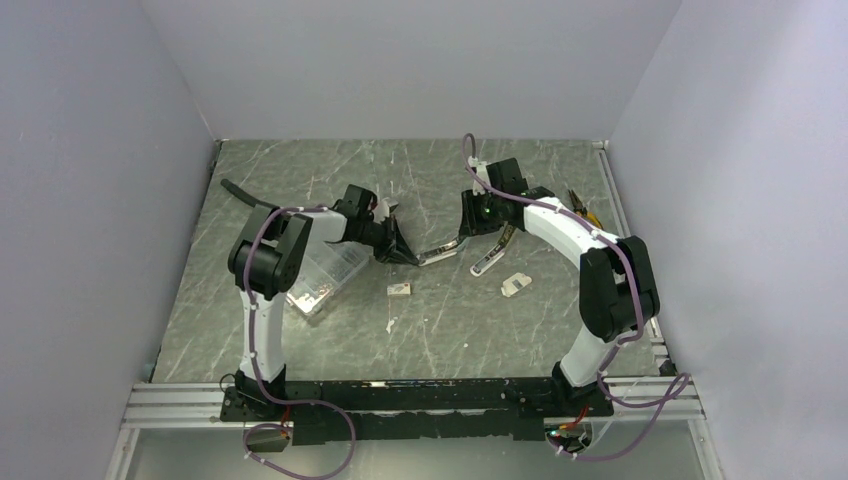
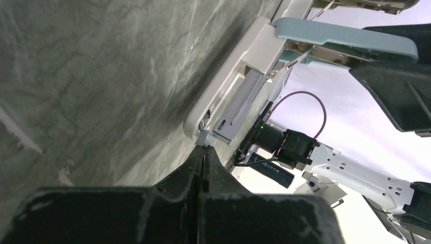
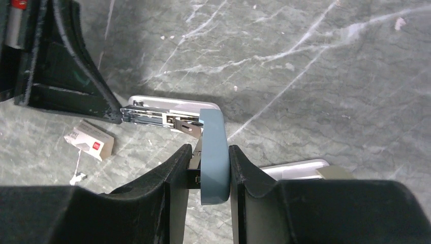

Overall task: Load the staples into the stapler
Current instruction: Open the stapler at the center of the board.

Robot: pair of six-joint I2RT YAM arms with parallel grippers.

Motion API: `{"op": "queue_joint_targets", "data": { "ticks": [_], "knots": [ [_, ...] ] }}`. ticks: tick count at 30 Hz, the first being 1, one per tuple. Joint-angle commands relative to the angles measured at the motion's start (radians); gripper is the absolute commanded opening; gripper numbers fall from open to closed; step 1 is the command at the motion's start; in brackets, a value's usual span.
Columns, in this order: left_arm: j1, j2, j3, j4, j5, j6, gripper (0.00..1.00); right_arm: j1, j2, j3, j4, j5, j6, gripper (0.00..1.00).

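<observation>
The stapler [image 1: 440, 250] lies open mid-table: white base [image 3: 173, 103], metal magazine [image 3: 152, 116], and blue top cover [image 3: 213, 152] swung up. My right gripper [image 3: 210, 148] is shut on that blue cover and holds it raised. My left gripper [image 2: 205, 148] is shut, its tips touching the near end of the magazine [image 2: 239, 107]; in the right wrist view the left gripper [image 3: 114, 113] meets the magazine's end. The staples, a small white box with a red mark [image 3: 90, 140], lie on the table just in front of the stapler [image 1: 400, 289], apart from both grippers.
A second stapler [image 1: 495, 250] lies right of the open one. A clear compartment case [image 1: 320, 275] sits beside the left arm. A small white piece [image 1: 515, 285] lies front right. A yellow-handled tool [image 1: 585, 210] is at the right wall, and a black object [image 1: 240, 190] lies back left.
</observation>
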Motion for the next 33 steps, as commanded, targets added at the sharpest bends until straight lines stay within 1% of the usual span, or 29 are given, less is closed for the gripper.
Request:
{"op": "queue_joint_targets", "data": {
  "ticks": [1,6,11,14,17,25,30,33],
  "knots": [
    [0.013,-0.086,0.030,-0.011,0.023,0.038,0.03,0.007,-0.031,0.042,-0.028,0.089,0.048,0.27],
    [0.020,-0.099,0.029,-0.014,0.031,0.038,0.03,0.030,-0.030,0.054,-0.041,0.129,0.056,0.29],
    [0.023,-0.112,0.025,-0.001,0.032,0.017,0.03,0.043,-0.023,0.058,-0.046,0.160,0.070,0.34],
    [0.023,-0.120,0.027,0.032,0.030,-0.030,0.03,0.047,-0.019,0.056,-0.046,0.171,0.081,0.38],
    [0.018,-0.125,0.025,0.082,0.023,-0.108,0.03,0.048,-0.024,0.050,-0.043,0.174,0.089,0.42],
    [-0.037,-0.139,0.018,0.160,-0.017,-0.195,0.03,0.048,-0.039,0.050,-0.044,0.153,0.095,0.54],
    [-0.062,-0.132,0.040,0.146,-0.041,-0.193,0.03,0.048,-0.064,0.039,-0.041,0.130,0.085,0.57],
    [-0.069,-0.133,0.035,0.140,-0.059,-0.185,0.03,0.046,-0.078,0.024,-0.030,0.088,0.071,0.57]
  ]
}}
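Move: My left fingers are shut with their tips at the near-left front end of the blue stapler, whose middle lies about 5 cm to their right, 2 cm ahead and 1 cm lower. The staples box sits roughly 4 cm left of and 5 cm back from that hand. My right hand grips the stapler's blue lid; the stapler's middle is some 5 cm left, 3 cm back and 5 cm below, and the olive stapler about 5 cm right, 3 cm back. I lift my left fingertips free of the stapler's front end, rising about 5 cm, then carry them some 3 cm right, over the open stapler, with the fingers still shut. My right hand stays almost in place at the raised lid, turning slightly clockwise, then spreads its fingers to about half open and lets go of the lid. ##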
